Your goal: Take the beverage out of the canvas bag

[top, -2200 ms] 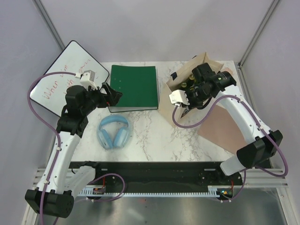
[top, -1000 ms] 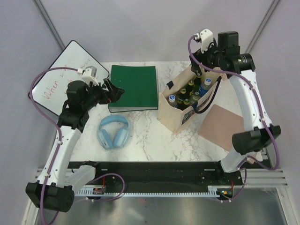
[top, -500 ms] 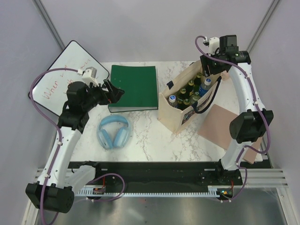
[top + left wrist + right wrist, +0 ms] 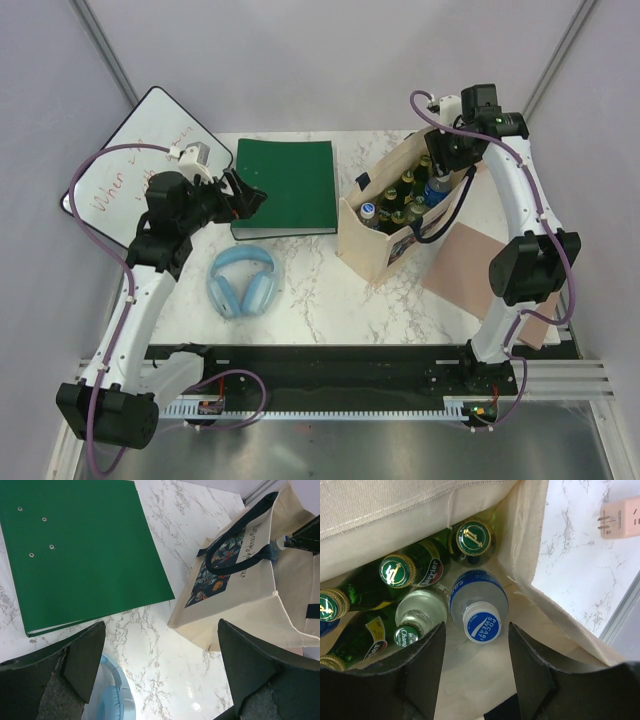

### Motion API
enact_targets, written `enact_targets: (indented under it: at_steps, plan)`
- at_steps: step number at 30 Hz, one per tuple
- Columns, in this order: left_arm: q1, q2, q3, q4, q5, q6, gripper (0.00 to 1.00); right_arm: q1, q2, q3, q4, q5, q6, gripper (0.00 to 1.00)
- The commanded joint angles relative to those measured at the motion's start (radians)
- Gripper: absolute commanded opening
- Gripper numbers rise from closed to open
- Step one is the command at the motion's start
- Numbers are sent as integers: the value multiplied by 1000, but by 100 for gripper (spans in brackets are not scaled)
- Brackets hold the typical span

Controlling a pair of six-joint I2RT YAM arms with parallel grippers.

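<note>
The beige canvas bag [image 4: 385,235] stands upright at the table's right, its black handles and dark print panel [image 4: 215,575] showing in the left wrist view. Inside are several bottles. A clear beverage bottle with a blue label and blue-and-white cap [image 4: 481,621] stands at the bag's right end [image 4: 435,188]. My right gripper [image 4: 476,626] hangs over the bag's mouth [image 4: 443,160], open, one finger on each side of that cap and touching nothing. My left gripper [image 4: 161,625] is open above the table, left of the bag [image 4: 245,197].
Green glass bottles [image 4: 400,572] crowd the bag's inside beside the blue-capped one. A green binder [image 4: 285,187] lies at the table's middle, blue headphones [image 4: 243,280] in front of it, a whiteboard [image 4: 130,165] at the far left, a brown sheet [image 4: 470,270] right of the bag.
My right gripper has moved across the bag to its right end, and its jaws have opened and are now closing round the blue cap. The left arm has not moved.
</note>
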Motion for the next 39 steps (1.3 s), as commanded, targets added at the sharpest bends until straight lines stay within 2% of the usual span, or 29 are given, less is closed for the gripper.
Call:
enact_targets:
  at_steps: [1, 10, 13, 16, 17, 18, 19, 22, 29, 34, 39]
  plan:
    - [1, -13, 6, 43, 34, -30, 100, 2, 24, -13, -38, 12, -14, 59]
    - [-1, -16, 3, 43, 32, -33, 100, 2, 79, 19, -48, 23, -23, 58]
    - [-1, -21, 2, 43, 32, -35, 100, 2, 102, 45, -50, 27, -26, 53]
    - [1, -22, -3, 41, 31, -36, 100, 2, 110, 53, -54, 21, -35, 36]
    - [1, -25, -3, 43, 32, -36, 100, 2, 105, 56, -54, 15, -38, 25]
    - [-1, -25, -3, 43, 31, -38, 100, 1, 101, 59, -54, 11, -49, 21]
    - [-1, -25, -3, 43, 31, -40, 100, 2, 88, 73, -56, 8, -55, 11]
    - [-1, -21, 5, 43, 35, -41, 100, 1, 58, 127, -68, 1, -87, 1]
    - [-1, 2, 25, 50, 54, -47, 100, -18, -39, 263, -76, -51, -147, 0]
    - [-1, 15, 29, 64, 74, -59, 100, -42, -65, 419, -74, -103, -115, 0]
    - [-1, 16, 25, 76, 84, -66, 100, -65, -108, 483, -10, -120, -70, 0]
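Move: The blue-labelled beverage bottle stands in the canvas bag almost under the open right hand: its middle is about 1 cm ahead and 12 cm below, with the white cap only some 4 cm beneath the fingers. A corner green bottle stands about 7 cm ahead and 3 cm left, another green bottle 3 cm ahead and 8 cm left, and a clear bottle 3 cm back and 6 cm left. From the left hand, the blue-labelled bottle is about 40 cm right, 12 cm ahead and 16 cm lower. The right hand sinks about 4 cm, pinches the blue-labelled bottle at its cap end, then lifts some 14 cm. ##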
